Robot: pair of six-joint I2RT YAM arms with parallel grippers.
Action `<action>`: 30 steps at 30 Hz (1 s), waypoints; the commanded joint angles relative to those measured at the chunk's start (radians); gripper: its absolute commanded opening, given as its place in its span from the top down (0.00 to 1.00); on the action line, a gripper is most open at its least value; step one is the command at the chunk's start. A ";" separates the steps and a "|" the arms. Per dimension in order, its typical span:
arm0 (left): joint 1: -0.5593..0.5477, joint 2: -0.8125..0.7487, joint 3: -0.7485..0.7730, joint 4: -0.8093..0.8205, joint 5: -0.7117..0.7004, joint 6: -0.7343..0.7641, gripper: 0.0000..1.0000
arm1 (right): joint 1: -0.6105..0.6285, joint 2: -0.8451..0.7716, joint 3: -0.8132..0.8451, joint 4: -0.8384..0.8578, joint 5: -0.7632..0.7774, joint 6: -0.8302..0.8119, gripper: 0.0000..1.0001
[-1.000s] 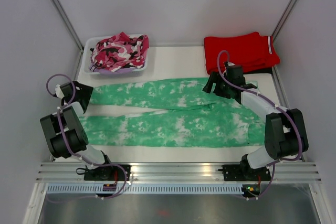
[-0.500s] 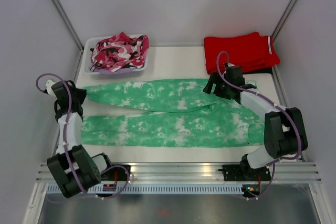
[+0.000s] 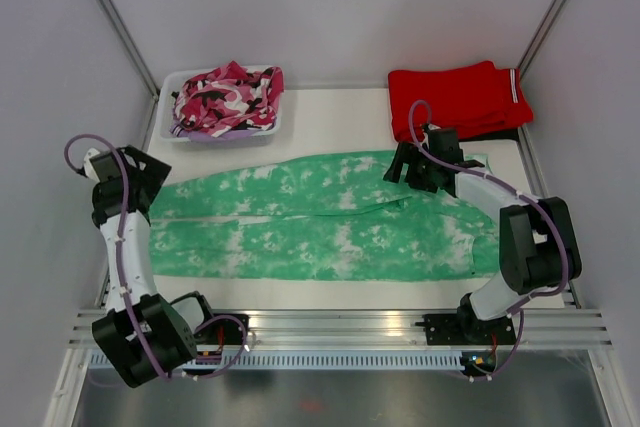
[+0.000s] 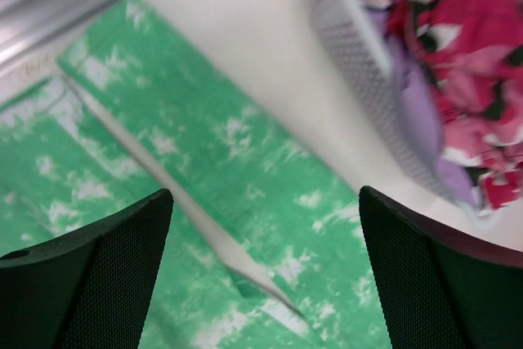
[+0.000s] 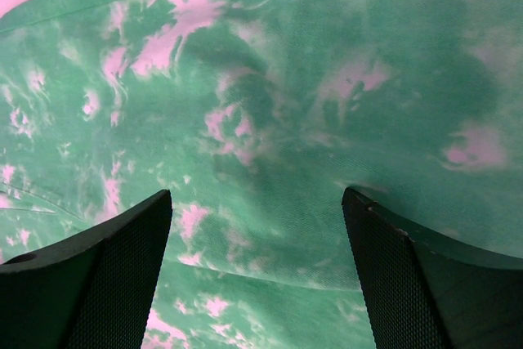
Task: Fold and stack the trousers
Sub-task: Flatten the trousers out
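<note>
The mint green tie-dye trousers (image 3: 330, 237) lie flat across the table, waist to the right, both legs running left with only a thin gap between them. My left gripper (image 3: 138, 187) hovers over the left end of the far leg, open and empty. In the left wrist view the gripper (image 4: 263, 226) has the green fabric (image 4: 204, 145) and the pale gap between the legs below it. My right gripper (image 3: 405, 165) hangs open over the crotch area; its wrist view shows the gripper (image 5: 257, 202) close above the cloth (image 5: 270, 79), holding nothing.
A white basket (image 3: 170, 132) with a pink, black and white camouflage garment (image 3: 225, 97) stands at the back left, near my left gripper; its mesh wall (image 4: 368, 96) shows in the left wrist view. Folded red trousers (image 3: 455, 97) lie at the back right. A metal rail (image 3: 340, 327) runs along the front edge.
The far leg's left end has shifted toward the near leg, narrowing the gap. My left arm has swung up and left, its gripper now open. The right gripper has barely moved.
</note>
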 commanded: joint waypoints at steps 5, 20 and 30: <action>0.004 0.035 0.189 -0.008 -0.051 0.105 0.01 | 0.001 -0.020 0.059 0.013 -0.016 -0.025 0.09; 0.002 0.699 0.362 -0.107 -0.152 0.149 0.07 | 0.000 0.002 0.162 0.022 0.049 0.012 0.08; 0.001 0.803 0.373 -0.073 -0.109 0.174 0.98 | 0.128 0.224 0.380 0.022 0.048 -0.129 0.09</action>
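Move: The left hand hangs open above the left end of the trousers' upper (farther) leg, which lies about 5 cm ahead, 6 cm to its left and 15 cm below. The lower leg's end is some 8 cm back and 5 cm left of this hand; the laundry basket is about 23 cm ahead and 9 cm right. From the right hand, the trousers' far edge is roughly 6 cm ahead, and that upper-leg end about 56 cm left and 4 cm back. Up some 7 cm first, swinging forward, the left hand then plunges about 20 cm and draws back a little as its fingers tip some 30 degrees further down. Low over the table it shifts slightly out to the left and shuts its open fingers, pinching the upper leg near its end. The open right hand rises and goes forward, then veers left, above the trousers without gripping. ##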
